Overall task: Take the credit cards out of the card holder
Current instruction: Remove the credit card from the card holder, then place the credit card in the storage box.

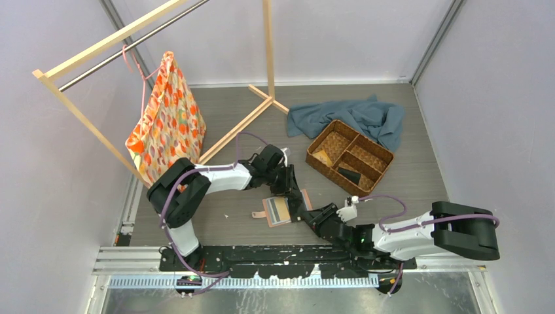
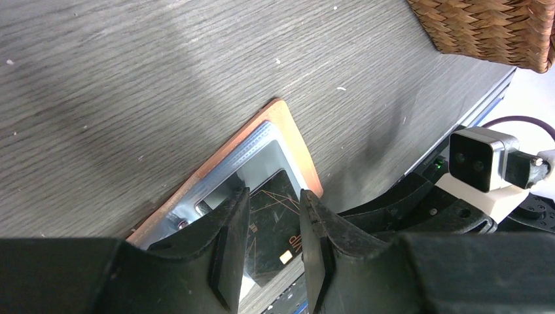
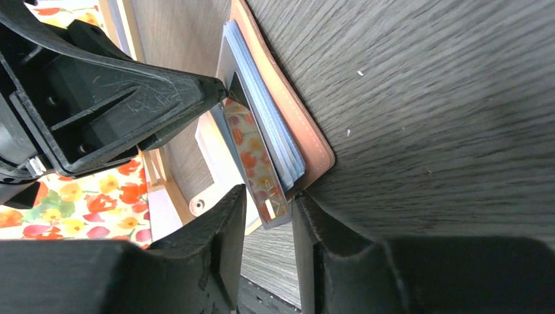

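The salmon-pink card holder (image 1: 280, 210) lies open on the table, its grey striped slots up. My left gripper (image 1: 292, 190) is open, and its fingertips rest on the holder's right half. In the left wrist view (image 2: 273, 196) its fingers straddle a black card (image 2: 278, 222) that sticks out of the holder (image 2: 291, 127). My right gripper (image 1: 307, 216) is open at the holder's near right corner. In the right wrist view (image 3: 268, 196) the glossy card's (image 3: 255, 157) end lies between its jaws, sticking out of the holder (image 3: 288, 104). A tan card (image 1: 322, 157) and a black card (image 1: 349, 175) lie in the basket.
The brown woven three-compartment basket (image 1: 376, 160) stands behind and to the right of the holder. A blue-grey cloth (image 1: 366, 114) lies behind it. A floral bag (image 1: 167, 121) hangs on a wooden rack (image 1: 85, 121) at the back left. The metal rail (image 1: 262, 261) runs along the near edge.
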Motion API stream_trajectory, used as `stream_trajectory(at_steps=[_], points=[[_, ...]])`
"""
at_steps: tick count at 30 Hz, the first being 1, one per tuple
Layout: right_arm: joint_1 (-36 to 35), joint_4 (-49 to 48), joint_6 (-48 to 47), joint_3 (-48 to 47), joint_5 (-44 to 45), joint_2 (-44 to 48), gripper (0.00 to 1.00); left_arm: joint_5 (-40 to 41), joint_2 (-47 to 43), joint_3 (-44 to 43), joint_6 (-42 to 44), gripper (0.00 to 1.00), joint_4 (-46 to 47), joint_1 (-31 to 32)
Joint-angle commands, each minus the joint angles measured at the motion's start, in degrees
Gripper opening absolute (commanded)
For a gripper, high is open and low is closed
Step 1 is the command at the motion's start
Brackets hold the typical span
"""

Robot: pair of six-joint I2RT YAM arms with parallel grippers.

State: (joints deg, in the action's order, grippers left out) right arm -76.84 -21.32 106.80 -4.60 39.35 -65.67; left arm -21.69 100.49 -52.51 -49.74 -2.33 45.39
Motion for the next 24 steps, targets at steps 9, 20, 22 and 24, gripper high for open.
stream_trajectory(at_steps=[9, 20, 22, 24], points=[[-0.24, -2.52, 0.59, -0.41, 2.94, -0.13, 0.29, -0.13, -1.8, 3.76, -1.08, 0.36, -1.05, 1.37], [-0.22, 3.62, 0.94, -0.15, 1.36, 6.48, 0.01, 0.28, -5.02, 2.11, -0.41, 0.36, -4.08, 1.46], [-0.24, 6.11, 0.58, -0.27, 1.03, 9.91, 0.01, 0.83, -6.28, 0.85, 0.23, 0.36, -5.94, 1.46], [-0.18, 9.64, 0.14, -0.36, 0.61, 13.75, 0.01, 1.63, -7.57, -0.73, 0.86, 0.37, -7.99, 1.46]])
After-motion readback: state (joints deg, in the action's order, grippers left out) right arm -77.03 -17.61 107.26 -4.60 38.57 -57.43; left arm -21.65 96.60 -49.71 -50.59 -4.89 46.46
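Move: The black credit card's middle lies about 3 cm ahead and 3 cm left of the right hand, 1 cm lower; its near end is between the open fingers. The card holder's middle is some 6 cm left, 2 cm ahead; the basket about 18 cm ahead, 14 cm right. From the left hand, the card's middle is roughly 4 cm back, 1 cm right and 2 cm below. Right fingers pinch the card's near end, then lift about 2 cm as the left hand backs 2 cm. ##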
